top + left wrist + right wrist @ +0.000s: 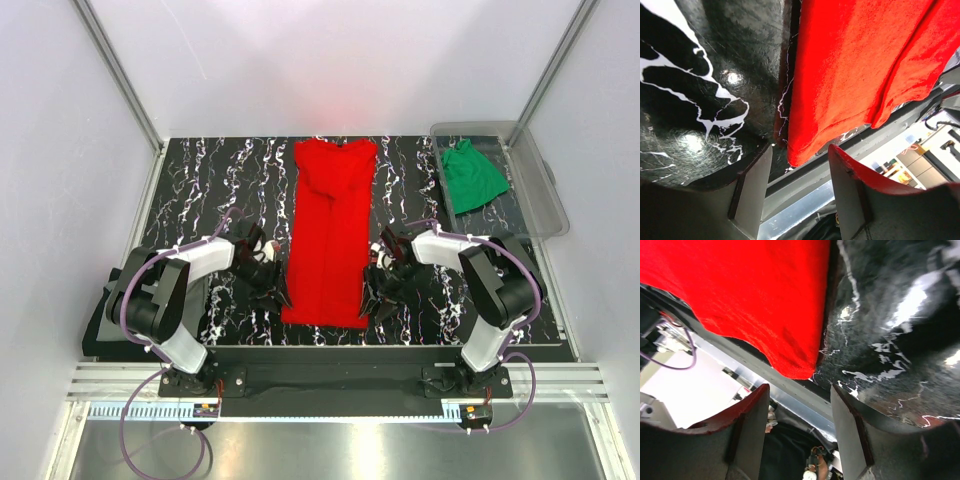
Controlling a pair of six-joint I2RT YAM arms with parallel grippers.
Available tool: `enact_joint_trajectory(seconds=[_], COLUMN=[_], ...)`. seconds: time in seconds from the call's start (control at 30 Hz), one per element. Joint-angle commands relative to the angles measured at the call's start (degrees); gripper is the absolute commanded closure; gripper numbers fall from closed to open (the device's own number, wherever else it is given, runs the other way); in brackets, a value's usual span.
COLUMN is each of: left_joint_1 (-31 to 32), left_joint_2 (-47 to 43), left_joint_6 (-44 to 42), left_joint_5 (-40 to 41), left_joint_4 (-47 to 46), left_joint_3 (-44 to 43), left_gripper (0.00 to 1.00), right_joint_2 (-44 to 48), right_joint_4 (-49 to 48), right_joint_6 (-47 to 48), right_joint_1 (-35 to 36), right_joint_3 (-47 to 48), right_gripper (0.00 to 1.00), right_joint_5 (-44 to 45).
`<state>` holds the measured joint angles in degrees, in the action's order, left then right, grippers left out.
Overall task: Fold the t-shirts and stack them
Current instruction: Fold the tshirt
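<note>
A bright red t-shirt [330,235] lies folded into a long narrow strip down the middle of the black marbled table [210,185]. My left gripper [278,292] is open at the strip's near left corner, which shows in the left wrist view [805,150] just past the fingertips. My right gripper [372,295] is open at the near right corner, seen in the right wrist view [797,367]. Neither holds cloth. A green t-shirt [470,177] lies crumpled in the bin. The dark grey t-shirt [100,325] seems to lie on the table's left near corner.
A clear plastic bin [540,190] stands at the back right, holding the green shirt. White walls with metal posts close in the table on three sides. The table's near edge [330,345] runs just below the red strip's hem.
</note>
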<state>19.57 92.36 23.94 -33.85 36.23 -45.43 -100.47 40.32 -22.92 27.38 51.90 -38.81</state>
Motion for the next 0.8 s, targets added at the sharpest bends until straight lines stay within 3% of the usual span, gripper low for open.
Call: enact_joint_trajectory(seconds=[0.0,0.33,0.6,0.7,0.73,0.77], left_joint_1=[0.2,2.1,2.1,2.1,2.1,2.1], left_joint_2=[0.2,-0.1,1.0,1.4,1.5,1.5], left_joint_6=[1.1,0.7,-0.1,-0.2,-0.4,-0.4], left_joint_5=[1.3,1.2,1.9,1.2,1.0,0.7], left_joint_4=[-1.6,-1.9,-0.7,-1.1,-1.3,-1.4], left_joint_3=[1.1,1.7,0.9,0.9,0.8,0.6], left_gripper=[0.44,0.48,0.65,0.72,0.75,0.77], right_joint_2=[0.2,-3.2,-5.6,-5.6,-5.5,-5.4], right_joint_4=[0.4,0.8,-0.7,-1.3,-1.4,-1.5], right_joint_6=[-0.5,-1.3,-1.3,-1.3,-1.3,-1.2], right_joint_1=[2.7,4.0,4.0,4.2,4.2,4.3], right_joint_3=[0.7,2.1,3.6,3.6,3.6,3.6], right_gripper=[0.41,0.48,0.57,0.65,0.77,0.82], right_joint_5=[1.6,4.7,4.6,3.7,3.1,2.9])
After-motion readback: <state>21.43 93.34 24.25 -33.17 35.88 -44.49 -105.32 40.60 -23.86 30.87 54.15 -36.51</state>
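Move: The red t-shirt's near left corner lies about 1 cm back of the left hand and 2 cm below it, almost between the open fingers. Its near right corner sits some 2 cm back of the right hand and 2 cm below. The shirt's neck end is about 32 cm ahead of both, 10 cm right of the left hand and 7 cm left of the right. The green t-shirt lies roughly 25 cm ahead and 21 cm right of the right hand, also about 2 cm below. Each hand pinches one near corner of the red t-shirt between its fingertips, both starting open and closing most of the way. The left first eases back about 1 cm and then down a little onto its corner; the right sinks some 1.5 cm, edging back at first and slightly left towards the shirt. The wrists hardly turn, fingers still slanting down and inwards. ##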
